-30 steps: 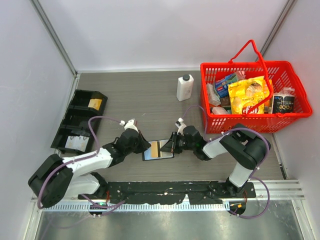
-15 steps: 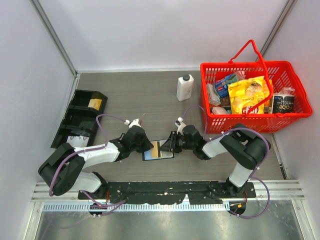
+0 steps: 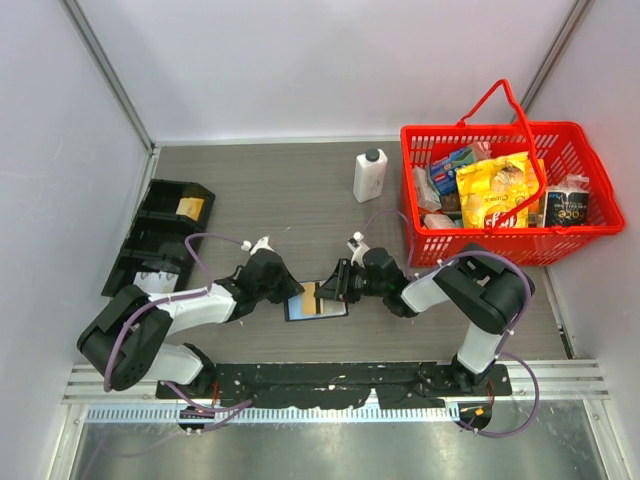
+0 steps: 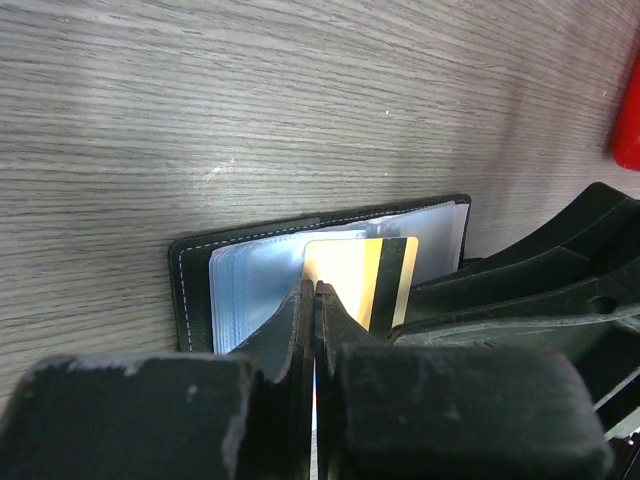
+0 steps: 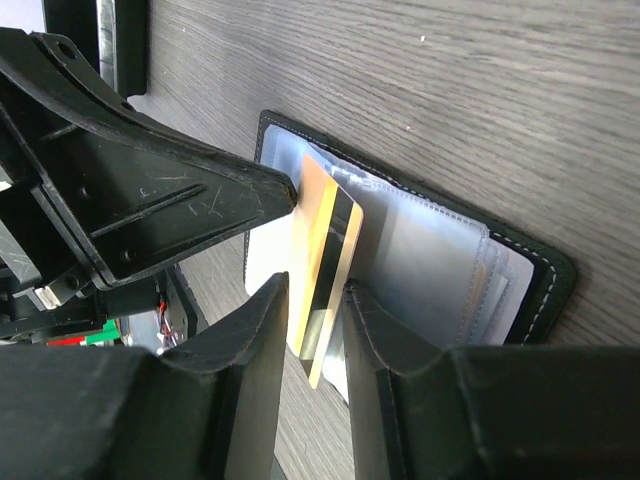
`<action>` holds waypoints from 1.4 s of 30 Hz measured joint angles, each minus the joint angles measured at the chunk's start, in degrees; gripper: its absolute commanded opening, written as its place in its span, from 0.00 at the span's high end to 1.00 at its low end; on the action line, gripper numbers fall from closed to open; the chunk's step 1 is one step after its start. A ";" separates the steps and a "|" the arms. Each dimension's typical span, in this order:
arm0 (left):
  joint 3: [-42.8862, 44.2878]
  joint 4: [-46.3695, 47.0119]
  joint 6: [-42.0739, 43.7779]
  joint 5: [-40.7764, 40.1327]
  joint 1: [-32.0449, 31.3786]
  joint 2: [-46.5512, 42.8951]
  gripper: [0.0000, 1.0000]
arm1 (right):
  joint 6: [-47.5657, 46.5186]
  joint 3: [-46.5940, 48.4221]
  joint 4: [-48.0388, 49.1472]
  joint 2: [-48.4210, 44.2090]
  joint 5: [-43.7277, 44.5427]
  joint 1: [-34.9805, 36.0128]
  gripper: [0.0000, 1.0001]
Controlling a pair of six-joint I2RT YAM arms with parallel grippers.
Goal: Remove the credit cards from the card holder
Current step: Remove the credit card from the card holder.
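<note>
The card holder [image 3: 322, 311] lies open on the table between my two grippers, a black wallet [image 4: 190, 295] with stitched edges. Light blue credit cards [image 4: 255, 285] sit in its clear sleeves [image 5: 430, 260]. A yellowish-orange card [image 4: 350, 275] with a black stripe leans tilted over the wallet [image 5: 558, 272]. My left gripper [image 4: 315, 288] is shut, its tips touching that card's edge, with the card face not between the jaws. My right gripper [image 5: 315, 285] is open, one finger on each side of the yellow card [image 5: 325, 215] with gaps showing. From above, left gripper [image 3: 297, 292] and right gripper [image 3: 333, 290] nearly meet.
A black compartment tray [image 3: 160, 240] lies at the left wall. A white bottle [image 3: 369, 175] stands behind the wallet. A red basket [image 3: 480, 128] full of groceries fills the right side, close behind my right arm.
My right gripper's jaws have parted and let go of the yellow card. The left arm's elbow shifted a little while its shut tips stayed at the wallet.
</note>
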 measured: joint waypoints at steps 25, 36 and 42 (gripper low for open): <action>-3.72 -2.36 4.87 -3.26 -1.44 -10.01 0.69 | -4.66 0.79 -24.28 -18.97 5.53 -0.83 0.99; 1.18 -3.76 29.38 -10.95 -7.50 -25.20 0.00 | -5.44 18.67 -52.48 -26.64 13.05 -1.14 0.99; 5.68 -3.67 44.30 -15.28 -14.71 -26.08 0.00 | -4.22 27.61 -60.57 -26.64 15.15 -1.64 0.98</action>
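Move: The gold-and-black credit card already stands partly out of the open holder between the right fingertips, its middle roughly 2 cm left, 1 cm back and 1 cm below that hand. The holder's middle lies about 1 cm left and 2 cm back, 2 cm down; the white bottle some 11 cm right and 26 cm ahead. From the closed left hand, the card's middle is about 2 cm right, 2 cm back and 1 cm below. The right fingers close, pinching the card, and lift some 15 cm; the left rises about as far, opening wide. ##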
